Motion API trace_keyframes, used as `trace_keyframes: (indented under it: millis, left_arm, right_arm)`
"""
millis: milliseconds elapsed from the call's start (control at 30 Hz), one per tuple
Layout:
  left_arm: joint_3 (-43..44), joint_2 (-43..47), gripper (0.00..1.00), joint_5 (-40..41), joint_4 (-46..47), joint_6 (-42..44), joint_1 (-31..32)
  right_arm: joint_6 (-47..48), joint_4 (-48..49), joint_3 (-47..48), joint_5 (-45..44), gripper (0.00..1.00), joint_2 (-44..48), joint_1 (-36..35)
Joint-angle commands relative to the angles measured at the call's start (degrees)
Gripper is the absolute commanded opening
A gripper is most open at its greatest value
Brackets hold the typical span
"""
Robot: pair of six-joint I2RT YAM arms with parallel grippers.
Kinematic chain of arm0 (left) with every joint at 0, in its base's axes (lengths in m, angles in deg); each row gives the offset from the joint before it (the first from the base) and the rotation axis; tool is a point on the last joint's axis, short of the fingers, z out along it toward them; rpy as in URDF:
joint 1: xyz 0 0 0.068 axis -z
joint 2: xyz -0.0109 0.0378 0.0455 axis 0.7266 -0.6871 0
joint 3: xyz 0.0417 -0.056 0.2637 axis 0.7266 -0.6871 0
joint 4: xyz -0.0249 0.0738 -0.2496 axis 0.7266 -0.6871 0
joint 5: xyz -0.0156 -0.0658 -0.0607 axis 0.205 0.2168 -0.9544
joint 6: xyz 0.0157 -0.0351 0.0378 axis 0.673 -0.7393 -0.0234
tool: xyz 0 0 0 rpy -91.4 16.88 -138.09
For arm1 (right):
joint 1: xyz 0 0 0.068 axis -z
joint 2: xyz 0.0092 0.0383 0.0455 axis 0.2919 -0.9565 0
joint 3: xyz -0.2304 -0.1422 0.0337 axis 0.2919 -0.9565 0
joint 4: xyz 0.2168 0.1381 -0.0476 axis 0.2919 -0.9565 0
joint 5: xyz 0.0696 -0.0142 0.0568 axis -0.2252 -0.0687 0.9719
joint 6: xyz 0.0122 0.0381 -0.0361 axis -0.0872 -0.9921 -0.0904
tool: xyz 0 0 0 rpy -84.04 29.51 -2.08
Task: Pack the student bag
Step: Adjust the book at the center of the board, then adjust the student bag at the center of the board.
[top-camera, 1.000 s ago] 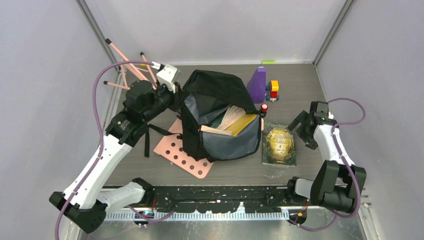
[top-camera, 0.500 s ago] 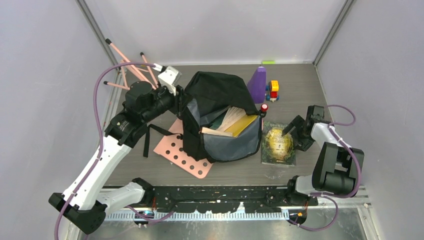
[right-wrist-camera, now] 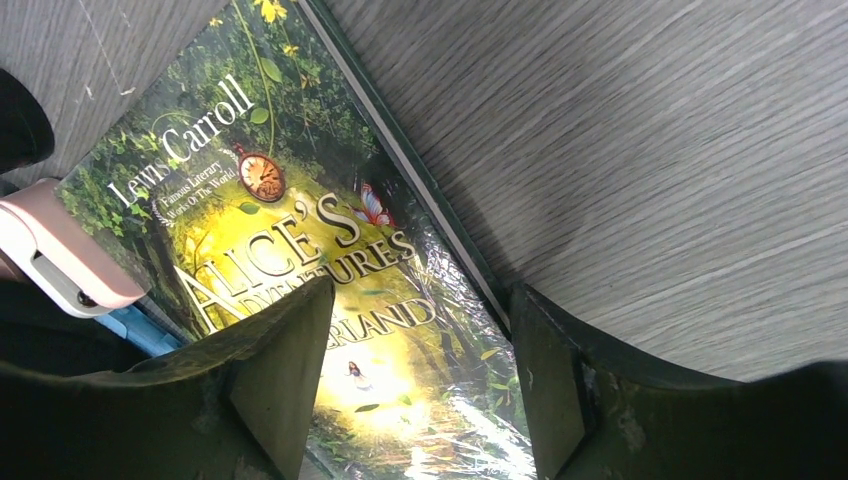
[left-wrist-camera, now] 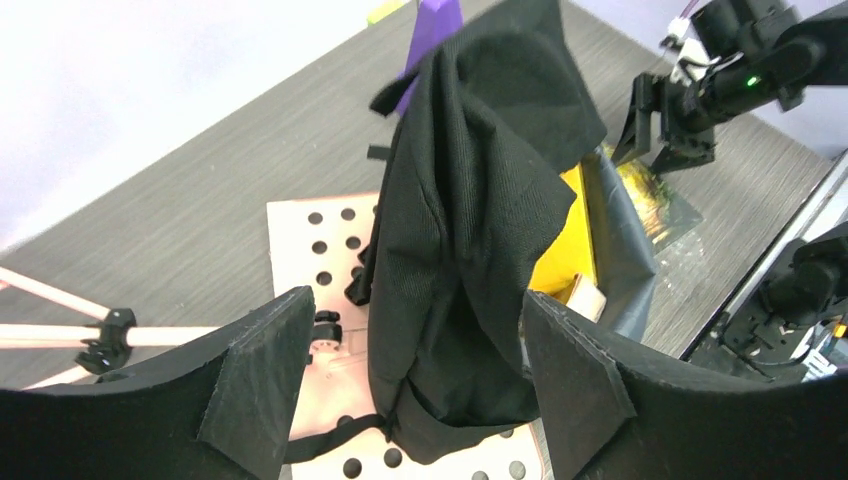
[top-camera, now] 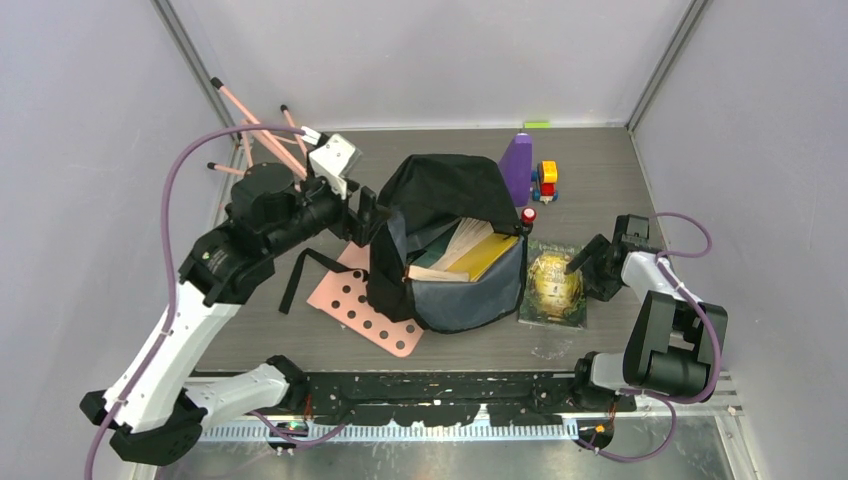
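The black student bag (top-camera: 445, 190) stands open in the middle of the table, grey lining showing, with books (top-camera: 470, 250) inside, one of them yellow. My left gripper (top-camera: 368, 215) is open at the bag's left side. In the left wrist view the black fabric (left-wrist-camera: 470, 200) hangs between the spread fingers of my left gripper (left-wrist-camera: 412, 390). A green "Alice's Adventures" book (top-camera: 553, 283) lies flat to the right of the bag. My right gripper (top-camera: 585, 262) is open over the book's right edge. The right wrist view shows its cover (right-wrist-camera: 300, 230) between the spread fingers of my right gripper (right-wrist-camera: 420, 370).
A pink perforated board (top-camera: 365, 300) lies under the bag's left side. Pink tripod rods (top-camera: 250, 125) lean at the back left. A purple cone (top-camera: 517, 165), toy blocks (top-camera: 546, 180) and a small red-topped item (top-camera: 528, 215) stand behind the bag.
My left arm and the bag have shifted to the right. My right gripper has moved left and down onto the book's right edge, and the book has shifted slightly toward the bag.
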Motion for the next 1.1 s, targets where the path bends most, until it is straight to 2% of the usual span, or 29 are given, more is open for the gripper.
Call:
trace_keyframes:
  millis: [0, 100, 233, 400, 500, 700, 833, 967, 1067]
  left_arm:
    - [9.2, -0.2, 0.78, 1.9, -6.4, 0.8, 2.7]
    - [13.9, -2.4, 0.79, -1.7, -6.3, -0.9, 6.5]
    - [20.1, -7.2, 0.79, 0.2, -4.2, -1.3, 15.1]
    - [28.9, -19.9, 0.80, 0.7, -1.7, -2.3, 25.8]
    - [32.5, -27.0, 0.80, -0.3, 1.3, -4.0, 29.9]
    - [27.1, -34.7, 0.80, -8.1, 14.5, -9.9, 33.6]
    - [16.9, -36.4, 0.79, -12.6, 24.6, -11.8, 33.7]
    - [11.9, -41.5, 0.77, -13.1, 29.2, -11.6, 33.7]
    - [10.2, -45.6, 0.76, -8.9, 30.8, -9.0, 32.7]
  right_arm:
    - [-2.5, 2.4, -0.7, 5.2, 0.73, 0.3, -0.7]
    - [-2.5, 3.2, -0.2, 4.7, 0.75, 0.1, -0.7]
    - [-2.0, 3.3, 0.9, 2.9, 0.80, 0.5, -0.7]
    - [-1.2, 3.2, 2.3, -1.2, 0.85, 1.7, -0.7]
    - [-0.9, 3.1, 3.2, -3.0, 0.88, 2.3, -0.6]
    - [-0.4, 3.4, 5.3, -4.7, 0.91, 0.8, -0.1]
    - [-0.1, 3.6, 7.1, -3.6, 0.91, -0.9, 1.4]
    - [-0.6, 4.2, 8.3, -3.4, 0.91, -1.7, 1.8]
    - [-1.7, 5.4, 8.5, -2.6, 0.91, -2.5, 2.0]
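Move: My right hand is low over the right half of the Alice book, whose middle lies about 5 cm to its left, 2 cm back and 2 cm below. The bottle is some 10 cm ahead and 12 cm left of this hand, the stapler about 6 cm ahead and 12 cm left. My raised left hand has the book roughly 36 cm to its right, level ahead and 39 cm below, and the bag's middle about 13 cm right, 5 cm ahead and 28 cm below. I swing my open left hand about 30 cm right and 12 cm back, high over the bag towards the book, rising some 10 cm first and then sinking well below its starting height, while it turns about 40 degrees clockwise. My right hand spreads its fingers wider almost in place, comes free of the book's right edge, then eases a few centimetres forward, up and right. ##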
